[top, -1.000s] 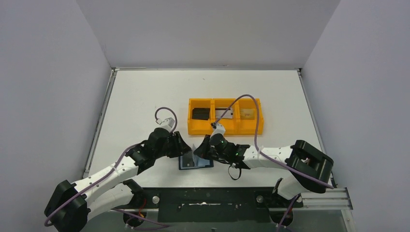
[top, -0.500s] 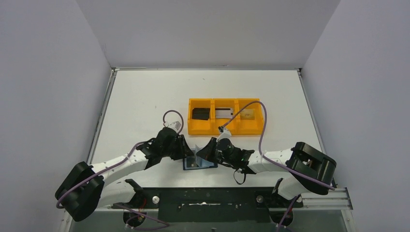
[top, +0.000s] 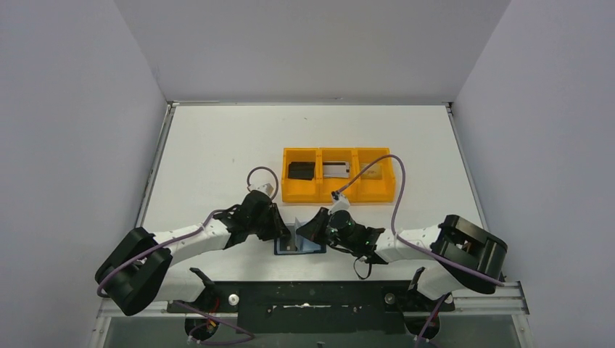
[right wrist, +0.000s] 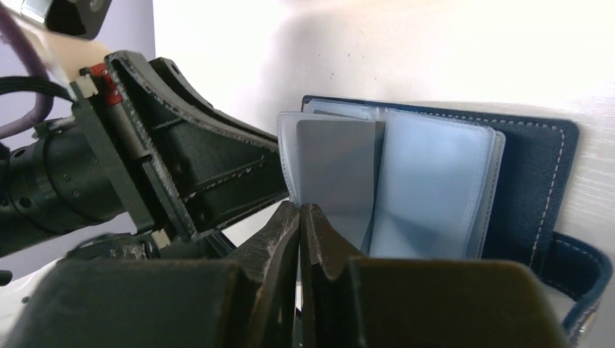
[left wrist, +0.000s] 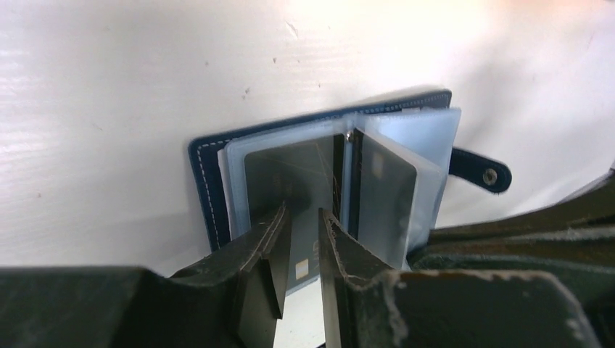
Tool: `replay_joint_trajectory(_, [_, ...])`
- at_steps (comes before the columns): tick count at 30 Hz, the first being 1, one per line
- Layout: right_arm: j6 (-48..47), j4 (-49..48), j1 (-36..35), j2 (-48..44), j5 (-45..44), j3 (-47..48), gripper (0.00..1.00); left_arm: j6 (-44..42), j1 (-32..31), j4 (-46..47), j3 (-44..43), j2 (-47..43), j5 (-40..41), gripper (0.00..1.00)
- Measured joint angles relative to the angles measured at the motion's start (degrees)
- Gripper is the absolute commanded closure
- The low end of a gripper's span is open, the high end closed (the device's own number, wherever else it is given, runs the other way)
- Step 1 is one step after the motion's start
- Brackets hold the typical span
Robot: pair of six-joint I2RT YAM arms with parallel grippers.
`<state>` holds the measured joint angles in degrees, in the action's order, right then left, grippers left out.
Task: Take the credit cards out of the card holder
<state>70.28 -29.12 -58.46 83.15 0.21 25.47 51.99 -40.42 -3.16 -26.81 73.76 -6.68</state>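
Note:
The navy card holder (top: 313, 248) lies open near the table's front edge, its closing tab (left wrist: 475, 168) pointing away from the spine. In its left sleeve a dark grey credit card (left wrist: 290, 170) shows a gold chip. A second grey credit card (right wrist: 335, 163) sits in a clear sleeve page (top: 298, 230) that stands upright. My left gripper (left wrist: 303, 212) hovers over the dark card's near edge, its jaws a narrow gap apart, with nothing between them. My right gripper (right wrist: 299, 207) is shut at that sleeve page's lower corner, with a pale sliver between its pads.
An orange three-compartment tray (top: 339, 194) stands just behind the card holder. It holds a black card (top: 301, 170), a silver card (top: 336, 170) and a gold-tan card (top: 373, 170). Both arms crowd the card holder from left and right, their cables looping above.
My left arm has come down to the card holder and its jaws have narrowed. The right gripper and the card holder shifted slightly right, and the sleeve page now stands more upright.

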Motion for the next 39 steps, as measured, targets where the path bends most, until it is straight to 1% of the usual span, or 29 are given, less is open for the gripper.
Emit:
replay_joint_trajectory(5, [0.33, 0.46, 0.04, -3.56, -1.25, -2.19, 0.94, 0.35, -0.09, -2.38, -1.86, 1.03, 3.48, 0.79])
replay_joint_trajectory(8, [0.79, 2.01, 0.04, -6.82, -2.67, -4.42, 0.91, 0.37, -0.09, -3.04, -1.90, 0.63, 4.83, 0.79])
replay_joint_trajectory(11, [1.25, 5.64, 0.04, -9.44, -4.07, -5.75, 0.88, 0.35, -0.09, -3.21, -1.90, 0.52, 5.51, 0.79])
replay_joint_trajectory(13, [1.66, 8.11, 0.04, -10.86, -4.79, -6.29, 0.82, 0.33, -0.09, -3.26, -1.90, 0.50, 5.55, 0.79])
replay_joint_trajectory(18, [2.64, 15.41, 0.04, -14.01, -6.64, -6.93, 0.74, 0.15, -0.09, -3.39, -1.92, 0.33, 5.57, 0.79])
replay_joint_trajectory(24, [2.10, 23.02, 0.04, -19.65, -9.35, -6.45, 0.70, -0.52, -0.09, -4.72, -1.92, -0.61, 5.86, 0.79])
replay_joint_trajectory(27, [0.57, 26.91, 0.04, -21.16, -10.64, -3.69, 0.69, -0.96, -0.09, -5.95, -1.90, -1.46, 5.99, 0.78])
replay_joint_trajectory(32, [-3.50, 29.88, 0.04, -20.22, -11.15, 3.45, 0.69, -1.66, -0.09, -7.85, -1.90, -3.15, 6.01, 0.78])
replay_joint_trajectory(35, [-6.19, 30.01, -0.07, -16.20, -10.49, 8.15, 0.69, -1.70, -0.09, -8.48, -1.90, -4.13, 6.01, 0.77])
replay_joint_trajectory(39, [-8.87, 30.73, -1.25, -7.72, -9.86, 14.84, 0.70, -1.70, -0.09, -9.14, -1.90, -4.96, 6.01, 0.75])
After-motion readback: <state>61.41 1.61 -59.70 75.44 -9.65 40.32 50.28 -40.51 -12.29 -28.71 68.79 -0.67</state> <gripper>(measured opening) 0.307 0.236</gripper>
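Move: Roughly 4 cm right, 1 cm back and 5 cm below the right hand, which pinches the free edge of an upright clear page, lies the right half of the card holder, where that page goes. The left page is about 4 cm left of that hand, 1 cm back and 5 cm below. The orange tray's middle is some 17 cm ahead, 11 cm right and 4 cm lower. The left fingers are about 1 cm above the left page's middle, which is 1 cm back. Swinging the upright page over to the right, the right hand travels nearly 8 cm right and dips about 2 cm, its fingers opening to let go, then climbs steeply and returns some 6 cm left and 3 cm forward, ending open above the holder. The left fingers stay low on the left page, edge about 1 cm forward, then drag the holder some 2 cm left in all, easing back and slightly up. ##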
